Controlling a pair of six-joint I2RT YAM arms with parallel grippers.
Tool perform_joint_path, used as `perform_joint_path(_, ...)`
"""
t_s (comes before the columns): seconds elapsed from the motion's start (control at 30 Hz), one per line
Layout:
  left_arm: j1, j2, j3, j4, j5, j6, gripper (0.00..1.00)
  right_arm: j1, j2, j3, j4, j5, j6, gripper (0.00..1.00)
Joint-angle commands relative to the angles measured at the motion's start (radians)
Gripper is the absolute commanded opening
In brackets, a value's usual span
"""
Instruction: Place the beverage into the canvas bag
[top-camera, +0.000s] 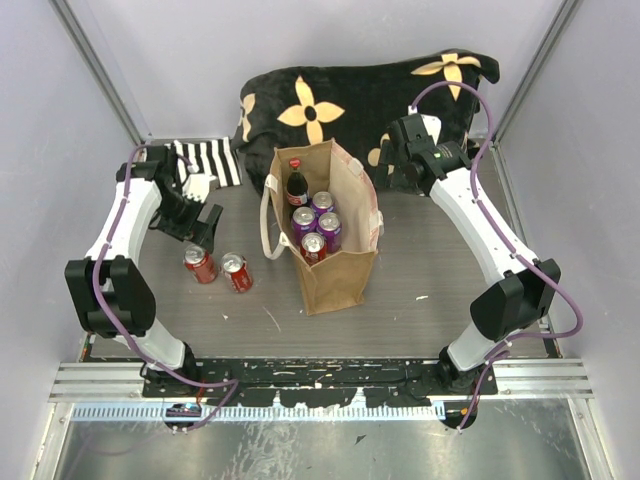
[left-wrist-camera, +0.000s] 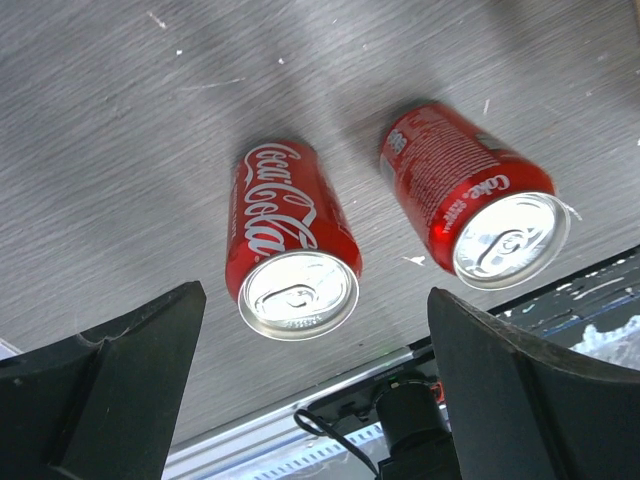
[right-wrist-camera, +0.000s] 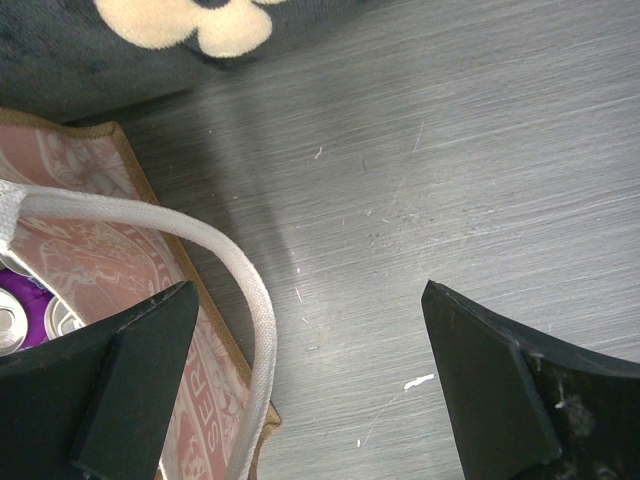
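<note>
The tan canvas bag (top-camera: 338, 272) stands open mid-table and holds a cola bottle (top-camera: 297, 186), purple cans (top-camera: 322, 220) and a red can (top-camera: 313, 246). Two red Coca-Cola cans stand on the table left of it, one (top-camera: 200, 265) beside the other (top-camera: 237, 272). My left gripper (top-camera: 203, 230) hovers open and empty just behind them. In the left wrist view both cans (left-wrist-camera: 290, 240) (left-wrist-camera: 475, 195) lie ahead of the gripper (left-wrist-camera: 315, 390), apart from its fingers. My right gripper (top-camera: 393, 163) is open and empty, right of the bag's back corner. Its wrist view shows the gripper (right-wrist-camera: 310, 380), the bag (right-wrist-camera: 110, 280) and a cream handle (right-wrist-camera: 245, 310).
A big black cushion with tan flowers (top-camera: 360, 95) lies along the back behind the bag. A black-and-white striped cloth (top-camera: 212, 160) lies at the back left near my left arm. White walls and metal rails enclose the table; the base rail (top-camera: 320, 380) runs along the near edge.
</note>
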Motion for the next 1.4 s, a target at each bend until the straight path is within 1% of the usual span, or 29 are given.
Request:
perform_joint_path(0.0, 0.002, -0.04, -0.048, 0.057, -0.053, 0.063, 0.99, -0.002, -0.055, -0.008, 0.028, 0.005, 0.023, 1.0)
perform_joint_path(0.17, 0.001, -0.039, -0.107, 0.058, -0.066, 0.076, 1.0, -0.002, -0.064, -0.019, 0.029, 0.006, 0.028, 1.0)
perform_joint_path(0.37, 0.001, -0.039, -0.171, 0.116, -0.077, 0.065, 1.0, -0.002, -0.071, -0.037, 0.039, 0.0, 0.033, 1.0)
perform_joint_path(0.53, 0.002, -0.024, -0.184, 0.131, -0.081, 0.061, 0.94, -0.002, -0.066, -0.029, 0.038, -0.002, 0.03, 1.0)
perform_joint_path(0.57, 0.002, -0.023, -0.187, 0.132, -0.082, 0.062, 0.9, -0.001, -0.069, -0.032, 0.037, 0.001, 0.031, 1.0)
perform_joint_path(0.7, 0.001, -0.008, -0.188, 0.114, -0.075, 0.067, 0.67, -0.002, -0.077, -0.047, 0.038, 0.001, 0.035, 1.0)
perform_joint_path(0.73, 0.001, -0.004, -0.187, 0.106, -0.075, 0.067, 0.63, -0.002, -0.078, -0.05, 0.037, 0.001, 0.037, 1.0)
perform_joint_path(0.77, 0.001, -0.002, -0.187, 0.102, -0.074, 0.066, 0.62, -0.002, -0.078, -0.053, 0.038, -0.001, 0.04, 1.0)
perform_joint_path(0.83, 0.002, -0.003, -0.191, 0.098, -0.075, 0.07, 0.66, -0.002, -0.08, -0.057, 0.039, -0.006, 0.042, 1.0)
perform_joint_path(1.03, -0.007, -0.002, -0.206, 0.099, -0.089, 0.076, 0.83, -0.002, -0.089, -0.074, 0.049, -0.009, 0.051, 1.0)
perform_joint_path(1.1, -0.009, 0.0, -0.209, 0.099, -0.089, 0.076, 0.85, -0.002, -0.09, -0.077, 0.049, -0.011, 0.056, 1.0)
perform_joint_path(1.23, -0.013, 0.004, -0.213, 0.103, -0.089, 0.074, 0.83, -0.002, -0.096, -0.083, 0.051, -0.01, 0.059, 1.0)
perform_joint_path(1.27, -0.015, 0.006, -0.211, 0.102, -0.085, 0.073, 0.79, -0.002, -0.097, -0.083, 0.051, -0.01, 0.059, 1.0)
perform_joint_path(1.3, -0.016, 0.006, -0.207, 0.103, -0.082, 0.072, 0.71, -0.001, -0.097, -0.085, 0.051, -0.011, 0.059, 1.0)
perform_joint_path(1.33, -0.015, 0.003, -0.203, 0.105, -0.08, 0.071, 0.59, -0.002, -0.097, -0.085, 0.051, -0.009, 0.058, 1.0)
perform_joint_path(1.37, -0.016, 0.003, -0.195, 0.108, -0.079, 0.069, 0.42, -0.002, -0.096, -0.084, 0.053, -0.009, 0.059, 1.0)
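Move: Below the left gripper and slightly nearer the base stands the red can to be taken, its middle about 8 cm down, 3 cm back and 1 cm left of the hand. A second red can stands some 9 cm to the right of the first and 2 cm nearer the base. The canvas bag's middle is about 30 cm right of the hand and 7 cm ahead. From the idle right hand, the first can lies roughly 45 cm left, 15 cm back and 18 cm down. Sinking about 5 cm and easing back some 2.5 cm, the open left gripper straddles the first red can. The fingers narrow to about two thirds, reopen partway while the hand settles its last centimetre lower, then close again and pinch the can by its sides near the top. ##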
